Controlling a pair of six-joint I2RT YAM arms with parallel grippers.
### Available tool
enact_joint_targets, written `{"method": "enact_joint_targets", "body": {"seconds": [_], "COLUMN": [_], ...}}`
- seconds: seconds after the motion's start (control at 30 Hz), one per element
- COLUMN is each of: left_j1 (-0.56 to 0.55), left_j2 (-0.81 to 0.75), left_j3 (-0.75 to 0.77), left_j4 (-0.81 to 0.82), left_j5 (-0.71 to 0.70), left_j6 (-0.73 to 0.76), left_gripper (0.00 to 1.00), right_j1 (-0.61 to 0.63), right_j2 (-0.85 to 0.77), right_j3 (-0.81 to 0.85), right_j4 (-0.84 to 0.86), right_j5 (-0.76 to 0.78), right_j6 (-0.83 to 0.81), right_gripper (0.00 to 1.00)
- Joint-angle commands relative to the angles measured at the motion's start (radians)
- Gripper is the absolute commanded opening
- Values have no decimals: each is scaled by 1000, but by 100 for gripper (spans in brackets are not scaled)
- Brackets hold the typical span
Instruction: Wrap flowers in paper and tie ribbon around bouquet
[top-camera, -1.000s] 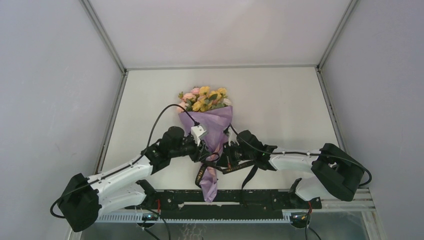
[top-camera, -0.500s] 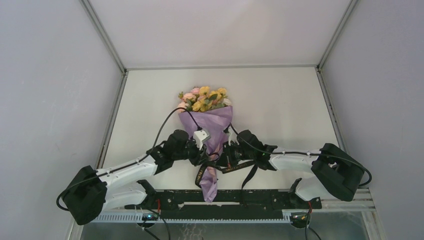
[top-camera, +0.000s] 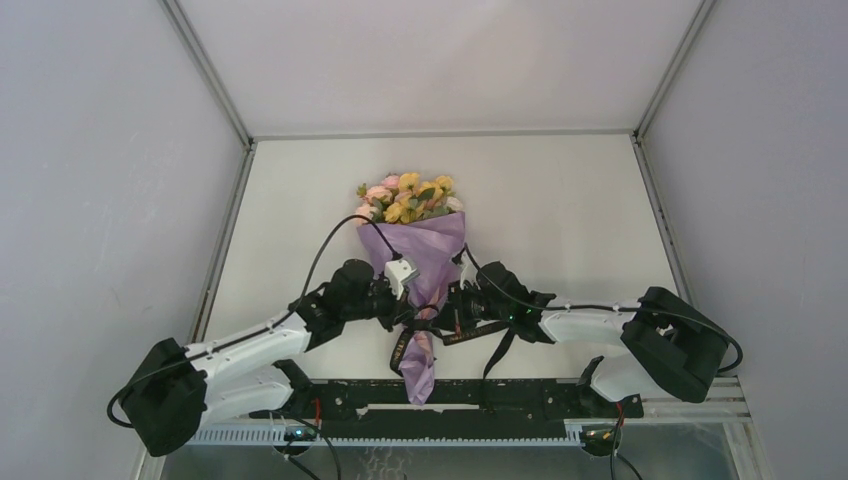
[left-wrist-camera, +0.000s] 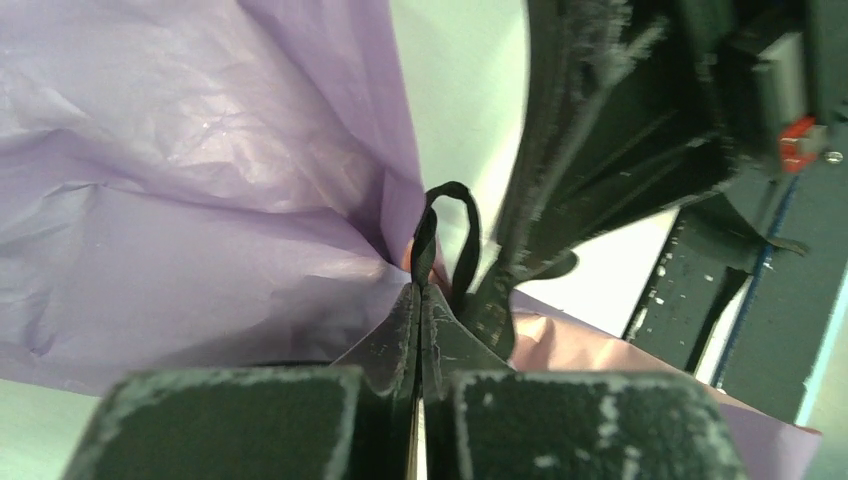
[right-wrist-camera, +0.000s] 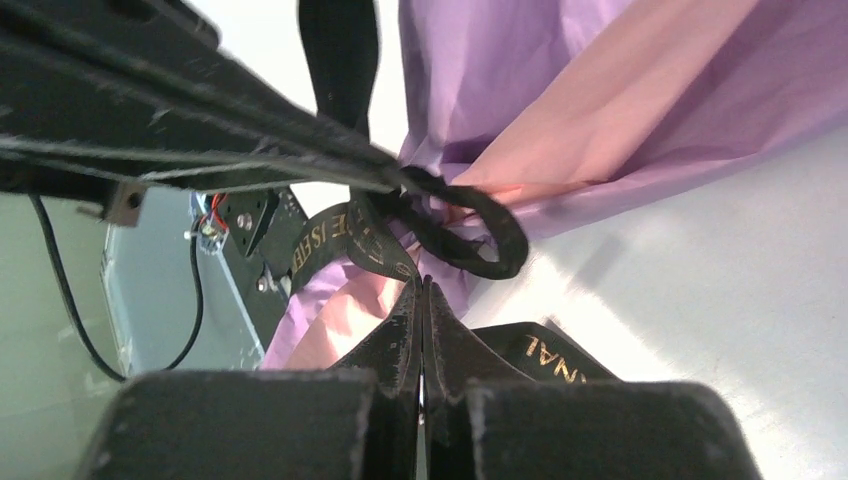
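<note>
The bouquet lies in the middle of the table: pink, yellow and white flowers (top-camera: 405, 198) top a cone of lilac paper (top-camera: 432, 255) (left-wrist-camera: 200, 200) (right-wrist-camera: 600, 90). The black ribbon (top-camera: 398, 350) (left-wrist-camera: 447, 215) (right-wrist-camera: 500, 240) with gold lettering circles the cone's narrow neck. Its ends trail toward the near edge. My left gripper (top-camera: 412, 318) (left-wrist-camera: 421, 288) is shut on a small upright loop of ribbon at the neck. From the other side, my right gripper (top-camera: 446, 322) (right-wrist-camera: 421, 283) is shut, its tips pinching the lettered ribbon beside a twisted loop.
The black rail (top-camera: 480, 395) carrying the arm bases runs along the near edge, just under the paper tail (top-camera: 418, 375). Grey walls (top-camera: 100, 180) enclose the white table (top-camera: 560, 220) on three sides. The two wrists nearly touch at the bouquet's neck.
My left gripper moved down to the bouquet's neck and closed on the ribbon loop. The right arm and the bouquet stayed where they were.
</note>
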Motion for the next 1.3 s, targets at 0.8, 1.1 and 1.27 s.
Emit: {"method": "enact_joint_targets", "body": {"seconds": [0.8,1.1,1.27], "left_j1": [-3,-5,-10], "left_j2": [-70,-65,-69], "left_j3": [-51,-96,-111], "left_j4": [75,125,146], "left_j5": [63,80,94], "left_j6": [55,144,167], "left_gripper": [0,0,0], "right_j1": [-24,-35,-32], "right_j2": [175,126,48], "right_j3": [130,148,155], "right_j4": [229,49,-57], "right_j5": [50,23,-4], "right_j6": [51,52,51], "right_gripper": [10,29,35]}}
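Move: Both grippers are shut on the ribbon at the wrapped bouquet's waist. The ribbon knot lies about 2 cm to the right of the left hand, 1 cm back and 2 cm below; from the right hand it is some 2 cm ahead, 3 cm to the left and 1 cm below. The lettered ribbon tail hangs about 6 cm back of the left hand and 1 cm to its left, and the paper tail lies 11 cm back and 2 cm to its right. Draw the right gripper forward about 4.5 cm, swinging 3 cm left past the knot with the ribbon still pinched, then part its fingers to about a third and ease back roughly 1 cm. Keep the left gripper shut on its bit of ribbon, bringing it back about 1.5 cm and up a little, then down onto the knot. ##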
